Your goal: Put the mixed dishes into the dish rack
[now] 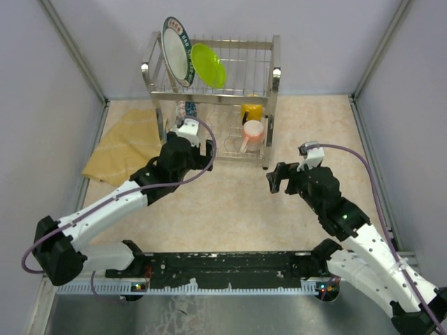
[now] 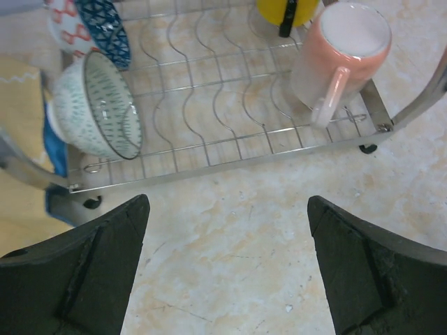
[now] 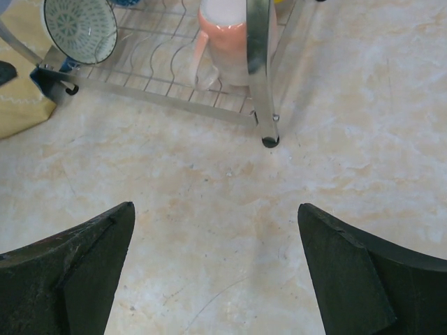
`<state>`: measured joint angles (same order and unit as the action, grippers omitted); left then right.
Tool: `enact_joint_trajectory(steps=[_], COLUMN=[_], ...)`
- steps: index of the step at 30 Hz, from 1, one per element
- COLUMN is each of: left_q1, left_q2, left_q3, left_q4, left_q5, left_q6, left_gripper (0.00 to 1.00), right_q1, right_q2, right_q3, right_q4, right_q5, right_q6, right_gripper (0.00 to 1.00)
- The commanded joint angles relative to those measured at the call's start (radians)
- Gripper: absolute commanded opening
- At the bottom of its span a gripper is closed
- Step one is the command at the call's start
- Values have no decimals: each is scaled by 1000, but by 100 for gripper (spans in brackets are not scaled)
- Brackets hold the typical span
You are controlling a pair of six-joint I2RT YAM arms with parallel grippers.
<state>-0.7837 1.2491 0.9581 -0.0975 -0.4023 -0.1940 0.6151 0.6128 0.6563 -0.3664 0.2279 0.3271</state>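
The dish rack [image 1: 276,77] stands at the back of the table. On its top tier stand the white plate with a dark rim [image 1: 176,50] and the lime-green plate [image 1: 208,65]. On the lower shelf [image 2: 209,105] are the yellow mug [image 2: 283,10], the pale pink mug [image 2: 342,52], the blue patterned bowl [image 2: 105,28] and the grey-green bowl [image 2: 98,105]. My left gripper [image 2: 227,201] hangs open just in front of the rack's lower shelf, holding nothing. Further right, my right gripper [image 3: 215,207] is open over bare table, short of the rack's front right post [image 3: 258,63].
A yellow patterned cloth [image 1: 122,146] lies on the table left of the rack, partly under its left side. Grey walls close in the left, back and right. The arms' base rail [image 1: 223,269] runs along the near edge.
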Motion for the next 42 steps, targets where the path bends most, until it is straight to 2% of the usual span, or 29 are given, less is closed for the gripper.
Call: enact_joint_trajectory(steps=[1, 5, 8, 10, 12, 15, 17, 20, 28, 29, 33, 36, 38, 40, 42], left_q1=[-3, 6, 9, 38, 110, 238, 339, 420, 563, 589, 706, 733, 741, 743, 742], left_q2=[-75, -73, -113, -164, -247, -385, -456, -484, -211, -172, 2, 113, 99, 151, 244], left_q3=[9, 67, -54, -159, -258, -401, -496, -614, -783, -808, -873, -851, -805, -809, -856], left_q4=[-94, -242, -60, 15, 84, 219, 345, 519, 932, 1045, 1328, 1405, 1282, 1351, 1518], left_q5=[-150, -308, -295, -323, -184, -58, 0, 55, 231, 252, 359, 412, 469, 490, 500], left_q6=[14, -60, 246, 274, 333, 315, 309, 338, 317, 312, 217, 232, 263, 272, 274], left_gripper=[100, 100, 100, 100, 100, 100, 100, 100, 100, 100, 100, 100, 100, 99, 100], right_q1=[6, 6, 6, 6, 6, 6, 6, 6, 6, 6, 6, 6, 6, 7, 6], right_q2=[12, 6, 5, 1, -3, -15, -22, -20, -4, -6, -8, -16, -26, -36, -42], right_q3=[49, 31, 16, 13, 14, 19, 20, 25, 58, 58, 50, 1, -51, -101, -161], right_q4=[27, 53, 73, 81, 83, 75, 71, 65, 12, 8, -15, 33, 83, 158, 229], right_q5=[-52, -103, -142, -161, -174, -182, -188, -203, -175, -156, -42, 12, 25, 62, 129], right_q6=[11, 19, 33, 37, 38, 35, 35, 35, 14, 12, 20, 0, -52, -74, -94], right_gripper=[100, 99, 100, 100, 100, 100, 100, 100, 100, 100, 100, 100, 100, 100, 100])
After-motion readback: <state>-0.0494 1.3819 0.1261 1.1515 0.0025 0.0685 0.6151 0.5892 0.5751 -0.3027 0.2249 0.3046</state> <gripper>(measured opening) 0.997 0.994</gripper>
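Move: The yellow cloth lies on the table some 25 cm to the left of the empty left hand, 10 cm ahead and 21 cm below. The rack's left front foot is about 11 cm left, 5 ahead. On the lower shelf, about 10 cm below, the white bowl stands 11 ahead and 5 left, the pink mug 11 ahead and 17 right. From the right hand the cloth is roughly 57 cm left, 18 ahead, 20 below. The pink mug stays behind on the shelf as the left hand clears off, open and empty, sweeping some 22 cm left across the rack's front towards the yellow cloth and sinking about 13 cm, mostly in the later part. Its wrist swings counter-clockwise, easing to about 15 degrees, and tips up. The right hand, open, drifts 3 cm left and slightly back, then returns. ##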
